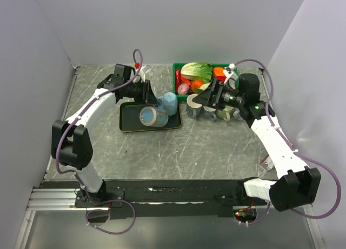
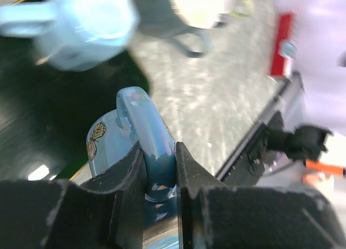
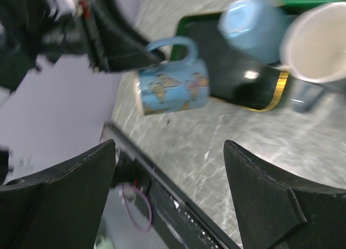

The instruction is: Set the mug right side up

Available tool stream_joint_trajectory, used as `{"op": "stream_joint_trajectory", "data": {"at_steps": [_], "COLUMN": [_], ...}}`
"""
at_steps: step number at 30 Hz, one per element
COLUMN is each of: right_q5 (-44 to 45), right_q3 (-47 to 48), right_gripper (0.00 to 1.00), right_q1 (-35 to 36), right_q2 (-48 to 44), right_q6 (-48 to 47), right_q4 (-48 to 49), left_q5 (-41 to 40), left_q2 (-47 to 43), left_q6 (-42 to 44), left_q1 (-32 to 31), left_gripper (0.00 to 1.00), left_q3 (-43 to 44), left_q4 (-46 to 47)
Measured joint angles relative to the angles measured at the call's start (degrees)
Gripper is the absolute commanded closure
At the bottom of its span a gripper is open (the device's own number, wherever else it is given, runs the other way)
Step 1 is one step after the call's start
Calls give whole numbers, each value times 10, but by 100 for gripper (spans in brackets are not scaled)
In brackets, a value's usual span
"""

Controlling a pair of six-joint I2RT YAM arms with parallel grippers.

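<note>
A blue mug with butterfly prints (image 1: pixel 151 118) lies on its side, its base towards the camera in the top view, over the black tray (image 1: pixel 130 122). My left gripper (image 1: pixel 152 101) is shut on its handle; in the left wrist view the jaws (image 2: pixel 160 152) pinch the handle (image 2: pixel 141 116). In the right wrist view the mug (image 3: pixel 173 91) hangs sideways from the left gripper (image 3: pixel 148 55), handle up. My right gripper (image 1: pixel 201 99) is open and empty beside the tray's right edge; its fingers (image 3: pixel 70 184) frame bare table.
A plain light blue mug (image 1: pixel 170 103) stands upside down on the tray's far right. Three more mugs (image 1: pixel 208 111) sit under the right gripper. A green basket of vegetables (image 1: pixel 199 72) stands behind them. Walls close in the table on the left, back and right.
</note>
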Motion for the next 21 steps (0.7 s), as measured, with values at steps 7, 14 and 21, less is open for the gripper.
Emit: {"op": "stream_joint_trajectory", "data": {"at_steps": [7,14,21], "right_q5": [-100,-120,-109], "right_q3": [-8,-6,30], "right_gripper": [15,17,16], "right_q1": [49,94,108], "right_q2": [36,72,77], "right_q6": [-31,-99,-122], "right_q4": [90,98,103], "left_q5": [101,180,187], "left_q2": [-68,-147,-159], "left_q6": [17,-16,-26], "left_q1": [-37,-63,-73], "left_gripper": [99,99,99], "left_q3": [-11,-13,-13], "left_q4": [41,98,106]}}
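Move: My left hand already holds the blue butterfly mug by its handle, the mug's middle about 4 cm back and 4 cm below. I'm taking it towards my open right gripper, some 19 cm to the right, 6 back and 9 higher. The light blue mug stands about 8 cm ahead, 6 right and 11 below. From my right hand, the butterfly mug is roughly 18 cm left, 2 ahead and 11 lower; the grey mug is about 9 ahead, 3 left and 19 below. I lift the mug with my left hand, up some 15 cm and back about 10, easing it right too, while the hand swings clockwise and its fingers tip up towards level, keeping their pinch on the handle. My right hand comes about 8 cm left to meet it, turning some 25 degrees counter-clockwise and tipping its fingers up, staying wide open. ##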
